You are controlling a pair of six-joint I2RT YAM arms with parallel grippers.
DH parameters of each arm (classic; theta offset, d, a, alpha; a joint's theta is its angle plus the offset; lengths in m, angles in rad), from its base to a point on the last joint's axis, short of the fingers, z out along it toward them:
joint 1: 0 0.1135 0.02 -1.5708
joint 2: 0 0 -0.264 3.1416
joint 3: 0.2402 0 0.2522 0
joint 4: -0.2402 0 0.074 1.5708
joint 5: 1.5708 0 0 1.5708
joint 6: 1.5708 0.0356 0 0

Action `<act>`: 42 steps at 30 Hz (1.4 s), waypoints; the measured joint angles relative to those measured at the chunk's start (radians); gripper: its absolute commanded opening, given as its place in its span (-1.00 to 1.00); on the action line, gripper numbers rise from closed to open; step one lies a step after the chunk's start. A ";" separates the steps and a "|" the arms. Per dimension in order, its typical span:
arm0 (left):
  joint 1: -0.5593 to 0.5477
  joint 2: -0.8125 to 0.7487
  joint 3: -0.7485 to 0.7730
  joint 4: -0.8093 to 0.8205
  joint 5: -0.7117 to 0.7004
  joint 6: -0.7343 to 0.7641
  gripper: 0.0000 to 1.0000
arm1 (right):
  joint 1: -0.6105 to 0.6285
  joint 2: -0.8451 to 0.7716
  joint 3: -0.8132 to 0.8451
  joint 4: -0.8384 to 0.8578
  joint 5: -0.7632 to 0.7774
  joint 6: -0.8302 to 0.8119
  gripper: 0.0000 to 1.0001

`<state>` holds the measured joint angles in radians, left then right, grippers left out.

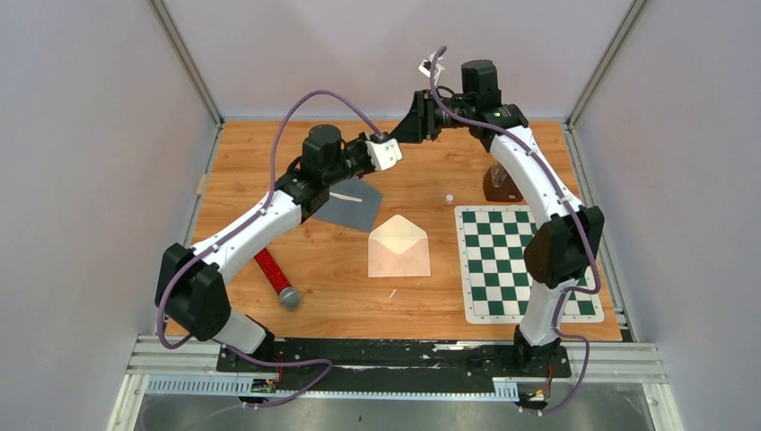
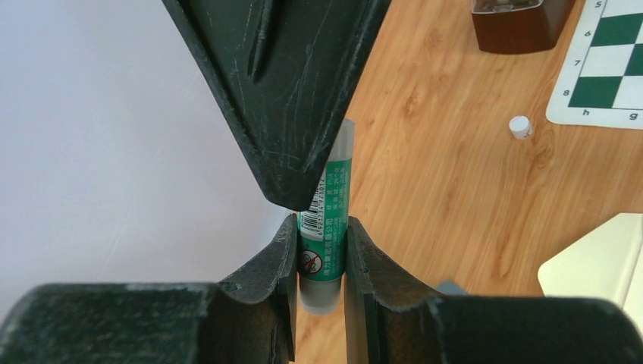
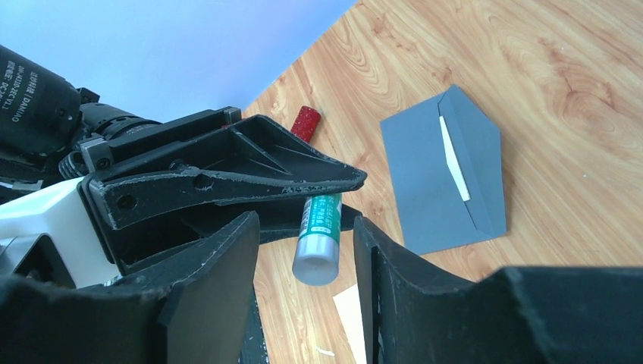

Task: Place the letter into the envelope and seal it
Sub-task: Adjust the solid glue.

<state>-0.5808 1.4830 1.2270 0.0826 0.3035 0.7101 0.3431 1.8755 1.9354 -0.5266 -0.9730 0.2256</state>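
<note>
A cream envelope [image 1: 399, 247] lies mid-table with its flap open; its corner [image 2: 599, 262] shows in the left wrist view. No separate letter shows. My left gripper [image 1: 388, 144] [image 2: 322, 227] is raised over the far table, shut on a green-labelled glue stick [image 2: 326, 220]. My right gripper [image 1: 411, 126] [image 3: 307, 227] faces it, open, with a jaw on either side of the stick's grey end [image 3: 317, 258] and a gap on both sides. A small white cap [image 1: 448, 197] [image 2: 519, 127] stands on the wood.
A grey envelope [image 1: 350, 205] [image 3: 447, 174] with a white strip lies under the left arm. A green-and-white chessboard mat [image 1: 525, 260] covers the right side, with a brown block [image 1: 502, 184] behind it. A red-handled tool [image 1: 276, 278] lies near the left arm.
</note>
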 measured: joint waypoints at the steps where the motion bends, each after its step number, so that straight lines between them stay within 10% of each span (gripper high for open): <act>1: 0.000 0.003 0.001 -0.003 0.002 -0.003 -1.00 | -0.001 0.005 0.002 0.000 -0.001 0.004 -0.01; 28: 0.001 0.039 0.044 -0.020 0.022 -0.047 -1.00 | -0.006 0.055 0.024 -0.041 -0.033 0.017 -0.28; 35: 0.001 0.040 0.044 -0.020 0.034 -0.058 -1.00 | -0.006 0.056 0.025 -0.042 -0.031 0.017 -0.50; 38: 0.001 0.040 0.046 -0.021 0.034 -0.058 -1.00 | -0.007 0.056 0.025 -0.044 -0.025 0.018 -0.96; 42: 0.001 0.048 0.056 -0.027 0.030 -0.063 -0.24 | -0.010 0.057 0.025 -0.045 -0.022 0.009 -1.00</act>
<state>-0.5800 1.5311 1.2835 0.0551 0.3336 0.6468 0.3328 1.9324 1.9606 -0.5713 -0.9951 0.2348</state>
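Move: The solid glue, already pinched near one end by the left hand, has its free grey end between the right hand's open fingertips. Its middle is about 2 cm left and 2 cm below the right hand, level with it fore and aft. It is about 2 cm right, 2 cm above and 1 cm ahead of the left hand. On the table some 32 cm below the right hand, the pink envelope lies 14 cm back and 2 cm right, the white cap 2 cm back and 14 cm right, and the blue envelope 2 cm back and 10 cm left. The solid glue's grey free end gets pinched by the right hand. That hand first sinks about 2 cm farther onto the stick, fingers tipping some 5 degrees, then nearly holds its place while its fingers close from half open until both touch the sides. The left hand keeps its grip and eases about 1 cm to the right, towards the right hand. ##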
